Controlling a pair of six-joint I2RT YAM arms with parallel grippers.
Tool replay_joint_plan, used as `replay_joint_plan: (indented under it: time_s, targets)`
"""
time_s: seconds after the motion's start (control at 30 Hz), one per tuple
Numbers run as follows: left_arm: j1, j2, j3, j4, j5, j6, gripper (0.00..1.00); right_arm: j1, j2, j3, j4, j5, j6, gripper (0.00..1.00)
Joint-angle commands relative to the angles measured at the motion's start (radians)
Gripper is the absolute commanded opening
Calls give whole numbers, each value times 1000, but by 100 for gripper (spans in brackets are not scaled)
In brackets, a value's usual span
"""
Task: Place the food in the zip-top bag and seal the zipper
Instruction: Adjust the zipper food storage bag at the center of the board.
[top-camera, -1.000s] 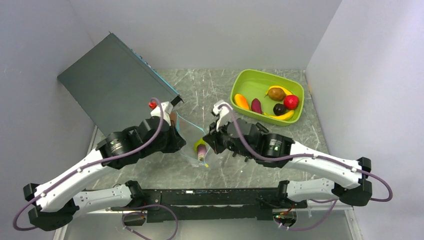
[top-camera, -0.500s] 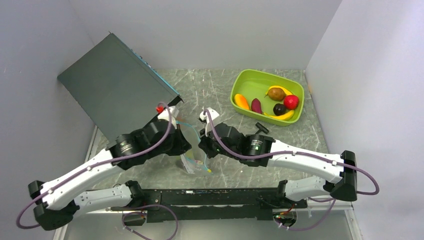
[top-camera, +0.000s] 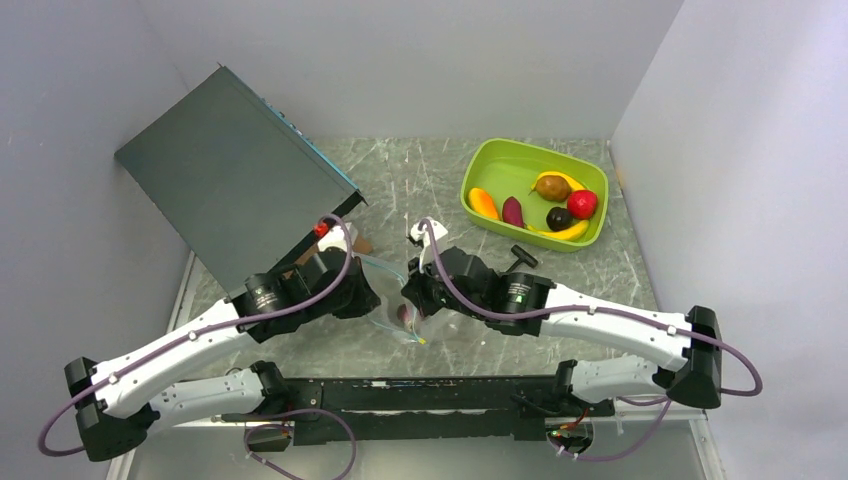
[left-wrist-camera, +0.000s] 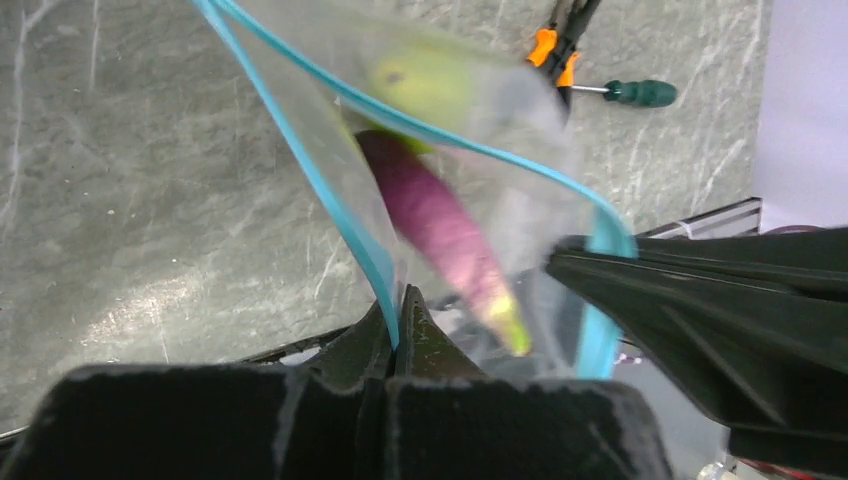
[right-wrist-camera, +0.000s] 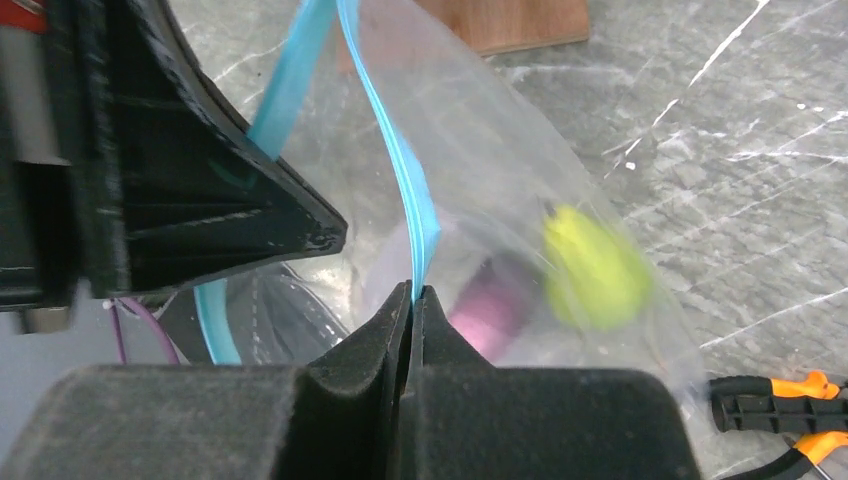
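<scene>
The clear zip-top bag (top-camera: 392, 310) hangs between both grippers, its mouth open, near the table's front. Inside are a purple toy vegetable (left-wrist-camera: 440, 225) and a green pear (left-wrist-camera: 425, 82); both also show in the right wrist view, the purple one (right-wrist-camera: 495, 310) and the pear (right-wrist-camera: 595, 265). My left gripper (left-wrist-camera: 398, 300) is shut on one blue-green zipper (left-wrist-camera: 340, 205) strip. My right gripper (right-wrist-camera: 413, 295) is shut on the other strip (right-wrist-camera: 405, 190). The lime-green tray (top-camera: 483, 160) holds an orange piece (top-camera: 484, 203), a purple piece (top-camera: 513, 211), a brown pear (top-camera: 551, 186), a dark plum (top-camera: 559, 218), a red fruit (top-camera: 582, 203) and yellow bananas (top-camera: 567, 231).
A large dark grey box (top-camera: 225, 170) leans at the back left. Black-and-orange pliers (left-wrist-camera: 558, 45) and a green-handled screwdriver (left-wrist-camera: 630, 93) lie on the marble table beyond the bag. A brown wooden piece (right-wrist-camera: 500, 22) lies behind the bag.
Both arms have moved the bag nearer the front edge and lower. The green pear and purple piece have slid deeper into the bag. Both grippers have stayed shut on the zipper strips.
</scene>
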Motion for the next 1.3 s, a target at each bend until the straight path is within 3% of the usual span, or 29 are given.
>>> replay_joint_plan:
  time_s: [0.0, 0.13, 0.3, 0.43, 0.6, 0.77, 1.0, 1.27]
  targets:
    - [4, -32, 145, 11, 2, 40, 0, 1, 0, 66, 16, -21, -24, 0]
    - [2, -61, 179, 45, 24, 78, 0, -1, -43, 81, 42, -14, -53, 0]
    - [5, -92, 31, 68, -9, 10, 0, -32, -60, 29, 73, -2, -11, 0]
    - [5, -105, -47, 96, 19, -21, 0, -52, -86, -78, 152, -87, 39, 0]
    - [5, -112, -30, 65, -35, -22, 0, -77, -31, -39, 85, -114, 44, 7]
    - [5, -96, -19, 39, -41, -19, 0, -76, -65, -23, 93, -133, -3, 28]
    - [5, -95, -54, 55, -33, -32, 0, -75, -109, 31, 98, -98, -87, 33]
    - [5, -106, -71, 75, -21, -34, 0, -91, -117, 129, 92, 103, -207, 43]
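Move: Both closed grippers hold the zip-top bag by its blue rim. The bag's middle hangs about 11 cm below the right hand, 2 cm to its left and 1 cm back; from the left hand it is some 9 cm down, 5 cm right, 1 cm back. The pliers lie about 17 cm right of the right hand, 2 cm back and 21 cm down; the wooden board is some 20 cm left, 5 cm ahead, equally low. Both hands jog the bag, left up 8 cm and down; right opens, releases its rim, rises 8 cm. ##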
